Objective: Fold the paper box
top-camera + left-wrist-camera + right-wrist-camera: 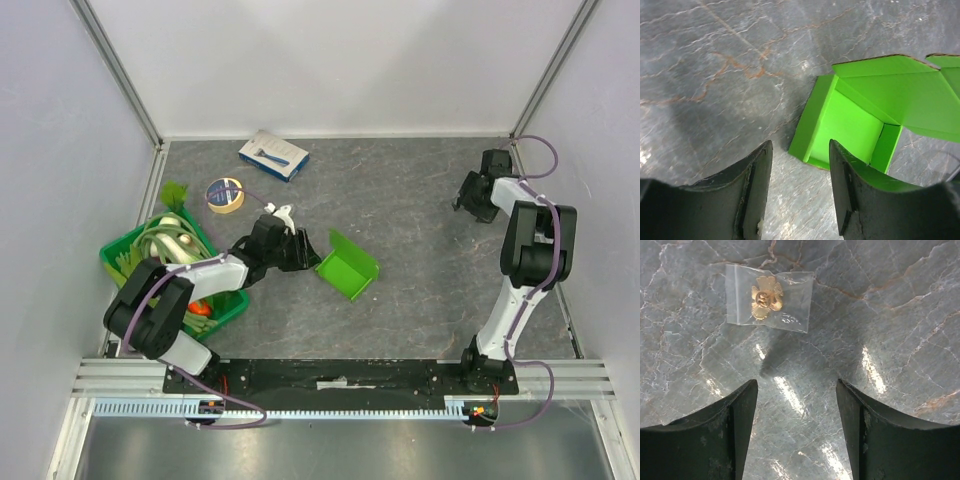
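The lime-green paper box [347, 266] sits near the middle of the table, partly folded, with walls standing and a flap raised. In the left wrist view the box [860, 120] lies mostly ahead and to the right of the fingers, its open inside showing. My left gripper [305, 250] is open and empty, just left of the box, not touching it; the left wrist view [799, 150] shows the box's near side wall between its fingers. My right gripper [468, 203] is open and empty at the far right, well away from the box; it also shows in the right wrist view [797, 390].
A dark green crate [118, 256] with vegetables stands at the left by my left arm. A tape roll [224, 195] and a blue-and-white carton [273, 155] lie at the back left. A small clear bag with a gold piece [769, 297] lies ahead of the right gripper.
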Controlling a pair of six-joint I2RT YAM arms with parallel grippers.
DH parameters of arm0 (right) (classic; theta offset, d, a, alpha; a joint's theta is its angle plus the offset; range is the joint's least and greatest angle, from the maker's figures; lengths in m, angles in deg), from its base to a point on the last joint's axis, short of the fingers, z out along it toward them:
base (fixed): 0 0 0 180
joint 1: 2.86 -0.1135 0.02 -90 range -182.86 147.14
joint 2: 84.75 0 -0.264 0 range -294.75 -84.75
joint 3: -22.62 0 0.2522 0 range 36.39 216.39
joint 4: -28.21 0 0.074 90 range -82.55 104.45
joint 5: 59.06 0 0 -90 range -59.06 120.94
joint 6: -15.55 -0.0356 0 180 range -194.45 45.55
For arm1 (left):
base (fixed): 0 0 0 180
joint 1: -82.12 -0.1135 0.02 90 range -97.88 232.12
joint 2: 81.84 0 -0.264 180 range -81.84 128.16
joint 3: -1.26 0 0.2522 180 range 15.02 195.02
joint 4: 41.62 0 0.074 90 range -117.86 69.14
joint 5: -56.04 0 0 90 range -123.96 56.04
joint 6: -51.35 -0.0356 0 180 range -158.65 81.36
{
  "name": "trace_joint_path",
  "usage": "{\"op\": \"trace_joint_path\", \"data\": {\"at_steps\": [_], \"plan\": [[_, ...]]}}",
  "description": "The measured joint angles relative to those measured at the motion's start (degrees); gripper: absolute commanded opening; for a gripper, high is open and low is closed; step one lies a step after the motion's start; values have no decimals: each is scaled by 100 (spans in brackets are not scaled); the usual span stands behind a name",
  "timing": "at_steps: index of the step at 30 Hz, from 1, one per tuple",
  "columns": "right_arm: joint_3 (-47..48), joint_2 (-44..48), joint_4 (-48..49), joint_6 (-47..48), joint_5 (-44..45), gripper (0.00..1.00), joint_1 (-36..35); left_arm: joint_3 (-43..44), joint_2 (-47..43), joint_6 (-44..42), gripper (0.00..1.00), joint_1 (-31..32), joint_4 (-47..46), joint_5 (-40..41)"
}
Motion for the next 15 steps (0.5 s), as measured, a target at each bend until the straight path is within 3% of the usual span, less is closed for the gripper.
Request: {"op": "trace_joint_path", "data": {"at_steps": [15], "plan": [[1628, -1084, 20, 927, -20, 76, 11, -120, 699, -46, 53, -17, -1497, -999]]}}
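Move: The left hand hangs empty beside the green paper box; the box's tray lies about 10 cm to its right, nearly level fore and aft and some 3 cm lower, lid standing up along the far right side. The tape roll is about 19 cm ahead and 22 cm left of this hand. From the right hand the box is some 35 cm left and 16 cm back; a small plastic bag lies roughly 5 cm ahead and 2 cm left. Rightward by about 3.5 cm, the left hand eases towards the paper box with fingers still half open, dipping about 1 cm and coming back up, its left side dropping and the hand turning slightly clockwise, until the fingertips are at the tray's near rim. Forward about 7 cm goes the open right hand, over the plastic bag and away from the box, rising a couple of centimetres and then sinking again. ##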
